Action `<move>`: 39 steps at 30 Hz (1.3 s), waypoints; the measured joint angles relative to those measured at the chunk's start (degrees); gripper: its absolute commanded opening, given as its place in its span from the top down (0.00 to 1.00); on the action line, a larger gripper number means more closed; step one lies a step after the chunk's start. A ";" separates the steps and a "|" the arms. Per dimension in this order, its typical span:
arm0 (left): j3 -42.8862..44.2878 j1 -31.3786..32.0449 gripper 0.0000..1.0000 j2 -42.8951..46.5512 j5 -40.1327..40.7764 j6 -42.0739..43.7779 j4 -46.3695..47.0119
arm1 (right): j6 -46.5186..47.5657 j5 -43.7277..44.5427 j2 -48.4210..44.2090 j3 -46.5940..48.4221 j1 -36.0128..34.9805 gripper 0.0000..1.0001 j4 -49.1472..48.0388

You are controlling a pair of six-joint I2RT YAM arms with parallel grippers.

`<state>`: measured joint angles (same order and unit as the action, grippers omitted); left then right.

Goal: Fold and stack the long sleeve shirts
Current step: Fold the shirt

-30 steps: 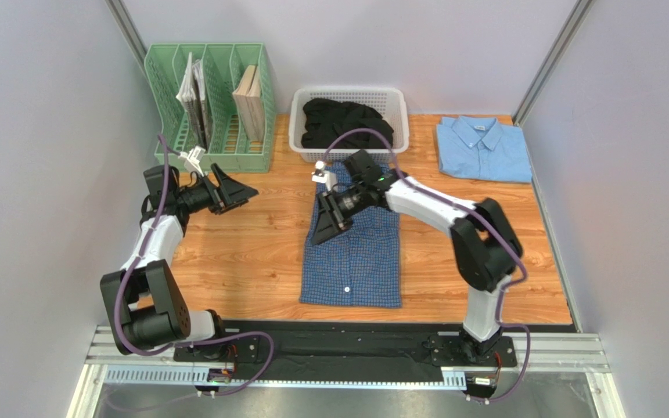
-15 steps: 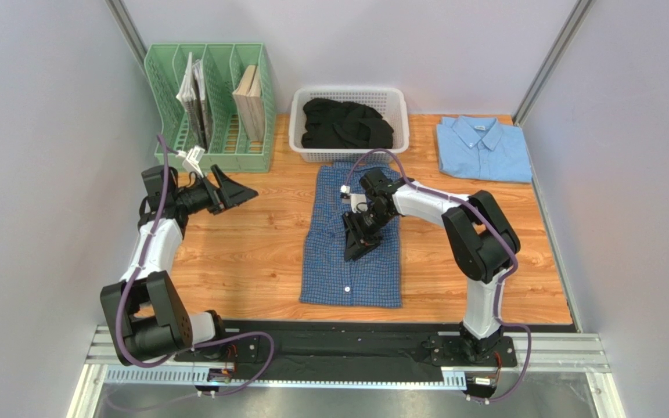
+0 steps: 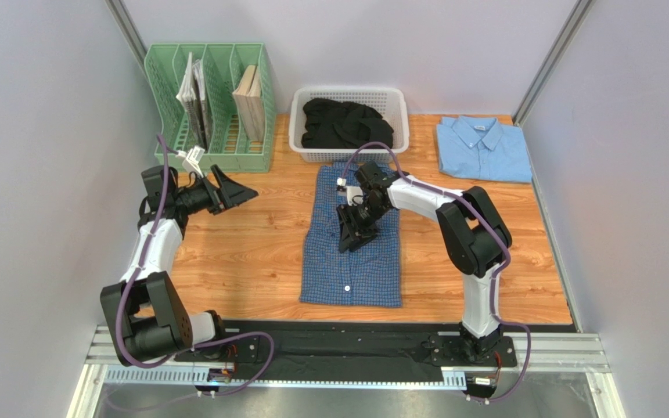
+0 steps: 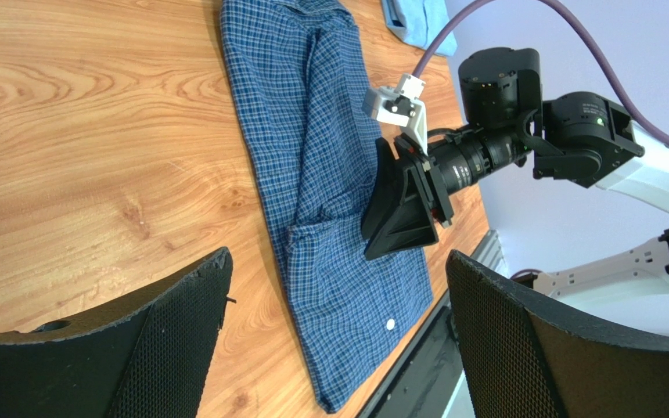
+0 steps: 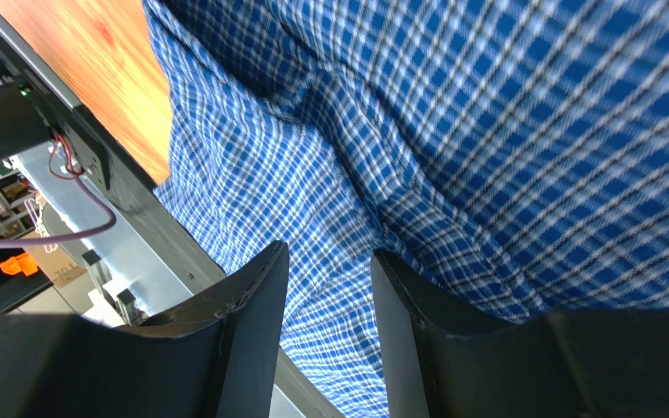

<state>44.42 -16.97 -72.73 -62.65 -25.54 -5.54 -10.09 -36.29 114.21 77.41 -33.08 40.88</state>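
Note:
The dark blue checked long sleeve shirt [image 3: 351, 270] lies on the wooden table, folded into a long narrow strip, with a white button near its front end. My right gripper [image 3: 351, 237] is low over its middle, pointing at the near edge. Its jaws stand a little apart, and the checked cloth [image 5: 486, 104] shows through the gap [image 5: 329, 252] with nothing pinched. The left wrist view shows that gripper [image 4: 403, 222] sitting on the shirt [image 4: 312, 131]. The light blue shirt [image 3: 482, 150] lies folded at the back right. My left gripper [image 3: 240, 190] hovers wide open and empty over bare wood at the left [image 4: 338, 261].
A white basket [image 3: 299, 131] holding dark clothing stands just behind the checked shirt. A green file rack [image 3: 211, 104] with booklets is at the back left. A black rail [image 3: 355, 335] runs along the table's near edge. Grey walls close in both sides.
My right gripper has moved from the shirt's upper left part to its middle, its jaws narrowing then widening a little. The left arm has stayed still.

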 measured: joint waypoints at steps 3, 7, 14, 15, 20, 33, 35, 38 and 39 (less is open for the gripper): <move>0.00 0.00 0.03 0.00 0.00 0.02 0.00 | -0.13 -0.02 0.63 1.09 0.00 0.55 0.00; 0.00 0.00 0.03 0.00 0.00 0.15 -0.02 | -0.22 -0.07 1.84 2.08 0.00 0.59 -0.04; 0.00 0.00 0.03 0.00 0.02 0.37 -0.26 | -0.59 0.04 2.80 2.69 0.55 1.00 -0.28; 0.00 0.00 0.03 0.00 0.02 0.42 -0.33 | -0.68 0.17 2.80 2.71 0.68 1.00 -0.37; 0.07 0.11 0.05 -0.02 0.26 1.86 -1.62 | -0.96 0.11 1.38 2.45 1.07 1.00 0.24; 10.08 14.25 0.37 -4.04 3.45 22.53 -19.74 | 0.92 -0.63 -5.79 -4.83 3.93 1.00 1.84; 10.08 17.97 0.44 -6.69 2.69 24.28 -20.81 | 1.14 -0.57 -3.96 -4.81 4.55 1.00 1.51; 10.19 23.32 0.53 -11.87 0.81 25.27 -21.62 | 1.22 -0.57 -1.25 -4.33 5.05 1.00 1.33; 10.21 24.61 0.54 -13.38 -0.04 25.27 -21.62 | 1.22 -0.63 -0.42 -3.91 5.09 1.00 1.29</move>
<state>54.63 7.64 -86.11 -62.70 -0.27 -27.16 -8.86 -36.93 113.80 73.49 -27.99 42.17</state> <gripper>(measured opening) 0.526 0.005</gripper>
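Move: Between the half-open fingers of the right hand lies a raised crease of the checked shirt, about 1 cm ahead and 2 cm below. From there the shirt's left edge is roughly 12 cm to the left and level fore and aft, the white button some 10 cm back and 2 cm left. From the left hand, the shirt's left edge lies about 17 cm right, 7 cm back and 17 cm below; its near-left corner is some 14 cm farther back. Easing slightly forward, the right hand shuts its fingers on the crease, lifts about 4 cm, then shifts some 3 cm to its right while sinking back down onto the shirt. The left hand, at first still, swings about 12 cm right, back and down towards the shirt's left edge, turning some 30 degrees clockwise as its wide-open fingers close to about half. ##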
